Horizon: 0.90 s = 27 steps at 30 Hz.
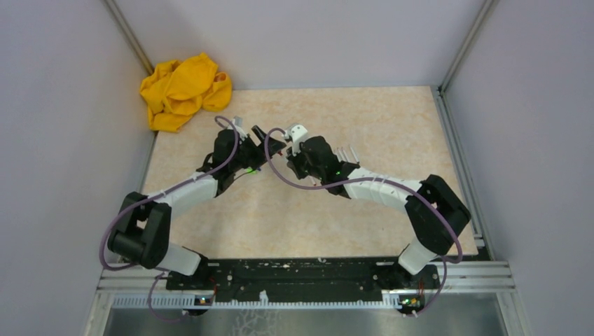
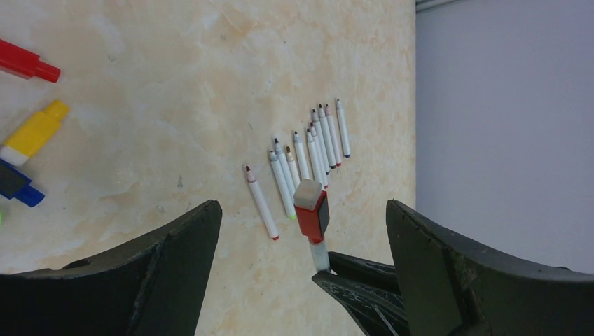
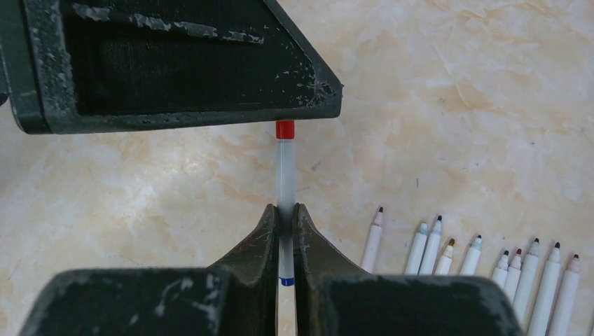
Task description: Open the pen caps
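Note:
My right gripper [image 3: 285, 210] is shut on the white-grey barrel of a marker [image 3: 285, 175], which it holds up off the table. A red pen cap [image 2: 312, 215] with a grey end sits on the marker's tip. My left gripper [image 2: 301, 210] is open, its jaws wide on either side of that cap and touching nothing. In the right wrist view only a short bit of the red cap [image 3: 285, 129] shows below one left finger [image 3: 175, 63]. From above, the two grippers [image 1: 270, 143] [image 1: 291, 150] meet mid-table.
Several uncapped markers [image 2: 308, 157] lie in a row on the table, also visible as a row of markers [image 3: 476, 259] beside my right fingers. Loose red [image 2: 28, 63], yellow [image 2: 35, 131] and blue [image 2: 17, 187] caps lie apart. A yellow cloth [image 1: 183, 91] sits back left.

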Each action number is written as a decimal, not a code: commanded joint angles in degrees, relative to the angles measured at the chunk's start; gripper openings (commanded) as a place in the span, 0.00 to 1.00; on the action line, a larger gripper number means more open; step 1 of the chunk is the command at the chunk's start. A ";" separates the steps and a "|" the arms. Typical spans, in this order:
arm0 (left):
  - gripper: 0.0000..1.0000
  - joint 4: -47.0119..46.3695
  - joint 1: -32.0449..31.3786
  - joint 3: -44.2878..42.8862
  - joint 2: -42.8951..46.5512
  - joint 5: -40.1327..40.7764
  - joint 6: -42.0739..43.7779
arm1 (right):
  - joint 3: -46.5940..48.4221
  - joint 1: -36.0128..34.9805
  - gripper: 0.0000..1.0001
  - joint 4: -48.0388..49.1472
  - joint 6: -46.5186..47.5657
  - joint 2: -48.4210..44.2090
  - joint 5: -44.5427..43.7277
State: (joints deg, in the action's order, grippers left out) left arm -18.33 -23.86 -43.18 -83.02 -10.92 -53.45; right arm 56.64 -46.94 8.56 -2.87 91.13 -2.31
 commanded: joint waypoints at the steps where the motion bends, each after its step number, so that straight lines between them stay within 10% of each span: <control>1: 0.92 -4.45 -0.66 -0.51 -1.09 -0.61 -1.83 | 0.29 0.78 0.00 3.30 -0.94 -3.41 1.47; 27: 0.17 -8.39 -1.28 -0.53 -4.08 -2.60 -2.68 | 0.22 1.76 0.00 3.07 -1.57 -3.22 3.28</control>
State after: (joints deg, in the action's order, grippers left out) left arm -25.41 -24.77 -43.18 -87.59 -13.13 -56.88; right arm 56.64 -45.82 8.56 -4.12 91.11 0.36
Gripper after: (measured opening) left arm 0.249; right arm 0.025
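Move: The red cap on the pen standing in the right fingers lies just 2 cm to the left hand's right and 1 cm ahead, about level. Loose on the table some 14 cm lower are a red cap about 7 cm left and 1 cm ahead, and the row of opened pens centred roughly 15 cm right and 2 cm back. From the right hand, the capped end lies about 4 cm ahead, 2 cm left and 2 cm up. Ease the open left gripper about 2 cm to the right, towards the right hand, so the red cap comes in between its fingertips. Close the fingers all the while, from nearly wide open to about a quarter, until the pads pinch the cap from both sides. Keep the right hand still, holding the pen by its white body. ##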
